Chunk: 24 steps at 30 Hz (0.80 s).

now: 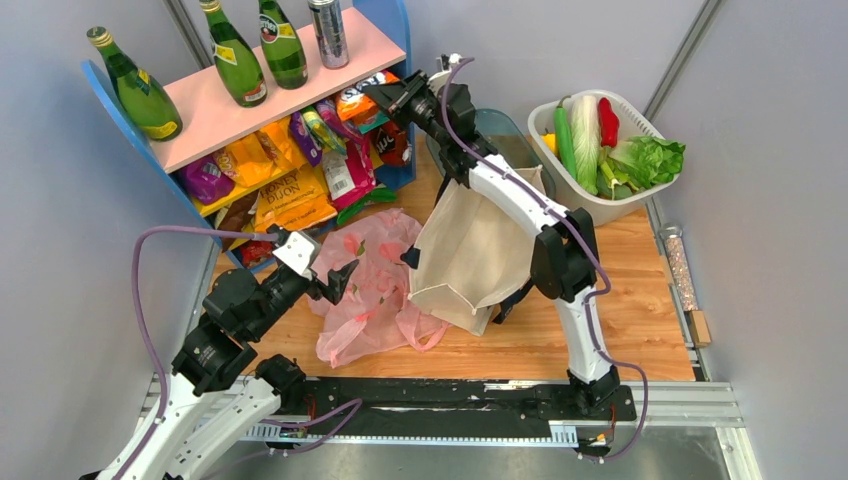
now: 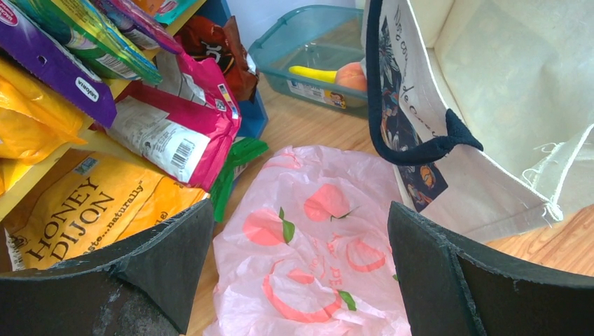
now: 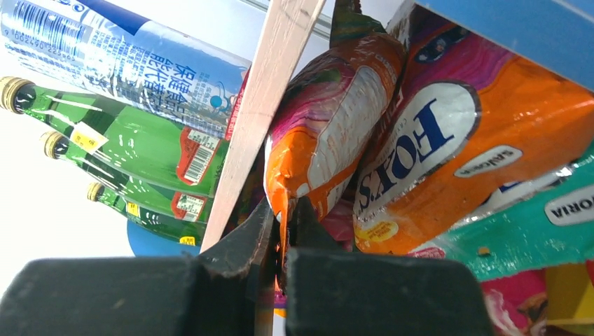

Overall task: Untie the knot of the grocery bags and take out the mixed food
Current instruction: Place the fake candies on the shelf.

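Note:
The pink plastic bag [image 1: 370, 285] [image 2: 315, 245] lies flattened on the wooden table, and no knot shows on it. My left gripper [image 1: 335, 285] [image 2: 300, 210] hovers open high above the table, nothing between the fingers. The cream tote [image 1: 470, 250] [image 2: 490, 105] with a navy handle stands open on the table beneath my right arm. My right gripper [image 1: 385, 95] [image 3: 286, 210] reaches into the shelf and is shut on the edge of an orange snack packet [image 3: 322, 126]. A banana [image 2: 315, 72] and a peach [image 2: 350, 75] lie in the teal tub [image 2: 308, 42].
The blue and pink shelf [image 1: 290, 80] holds green bottles [image 3: 133, 140], a can [image 3: 105, 56] and several snack packets. A white basket [image 1: 590, 195] at the back right holds cucumber, cabbage, red pepper and lettuce. The teal tub [image 1: 505, 125] stands behind the tote.

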{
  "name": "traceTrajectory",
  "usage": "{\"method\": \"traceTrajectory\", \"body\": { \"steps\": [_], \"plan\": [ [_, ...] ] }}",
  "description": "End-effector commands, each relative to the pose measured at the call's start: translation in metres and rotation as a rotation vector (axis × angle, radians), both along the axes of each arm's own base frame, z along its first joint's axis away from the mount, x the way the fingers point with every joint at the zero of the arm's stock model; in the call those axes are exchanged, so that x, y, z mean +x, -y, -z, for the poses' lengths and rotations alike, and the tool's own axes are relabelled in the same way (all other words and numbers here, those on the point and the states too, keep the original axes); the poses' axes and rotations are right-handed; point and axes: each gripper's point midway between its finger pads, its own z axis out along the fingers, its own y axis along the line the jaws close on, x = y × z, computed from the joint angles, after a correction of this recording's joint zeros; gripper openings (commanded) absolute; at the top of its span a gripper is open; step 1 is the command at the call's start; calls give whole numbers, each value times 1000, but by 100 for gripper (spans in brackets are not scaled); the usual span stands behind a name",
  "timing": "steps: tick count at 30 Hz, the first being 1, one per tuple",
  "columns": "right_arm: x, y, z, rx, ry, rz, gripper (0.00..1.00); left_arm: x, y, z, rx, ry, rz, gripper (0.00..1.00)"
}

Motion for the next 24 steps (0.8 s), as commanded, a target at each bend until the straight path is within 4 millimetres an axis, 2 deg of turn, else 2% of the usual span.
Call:
{"method": "traceTrajectory", "body": {
  "steps": [1, 8, 13, 19, 22, 24],
  "plan": [
    [-6, -3, -54, 94, 116, -8, 0, 0, 1, -1, 12, 12, 9, 100],
    [11, -17, -51, 125, 111, -8, 1, 1, 1, -2, 13, 14, 8, 100],
    [17, -19, -43, 122, 98, 14, 5, 0, 1, -1, 11, 12, 11, 100],
    [17, -19, -39, 112, 95, 14, 24, 0, 3, -1, 10, 12, 18, 100],
    [12, -17, -41, 117, 105, 12, 38, 0, 2, -1, 11, 13, 17, 100],
    [8, -13, -48, 114, 116, 31, 43, 0, 2, -2, 10, 13, 18, 100]
  ]
}}
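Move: The orange candy bag, already pinched by its near edge in the right hand, is bound for a spot on the upper shelf level under the pink top, about 7 cm ahead and 6 cm left of that hand. Another orange bag lies roughly 5 cm ahead, 4 cm left and 5 cm lower. The silver can stands overhead, some 6 cm ahead and 6 cm left. From the left hand, the spot lies about 37 cm ahead, 2 cm left and 8 cm up. The orange candy bag is pushed deeper under the pink shelf top by the right hand, forward and left about 4 cm in one nearly level stroke with the fingers still shut on its edge. The hand then all but stops and opens its fingers to over a third around the bag, letting go and sinking a centimetre at the very end. ##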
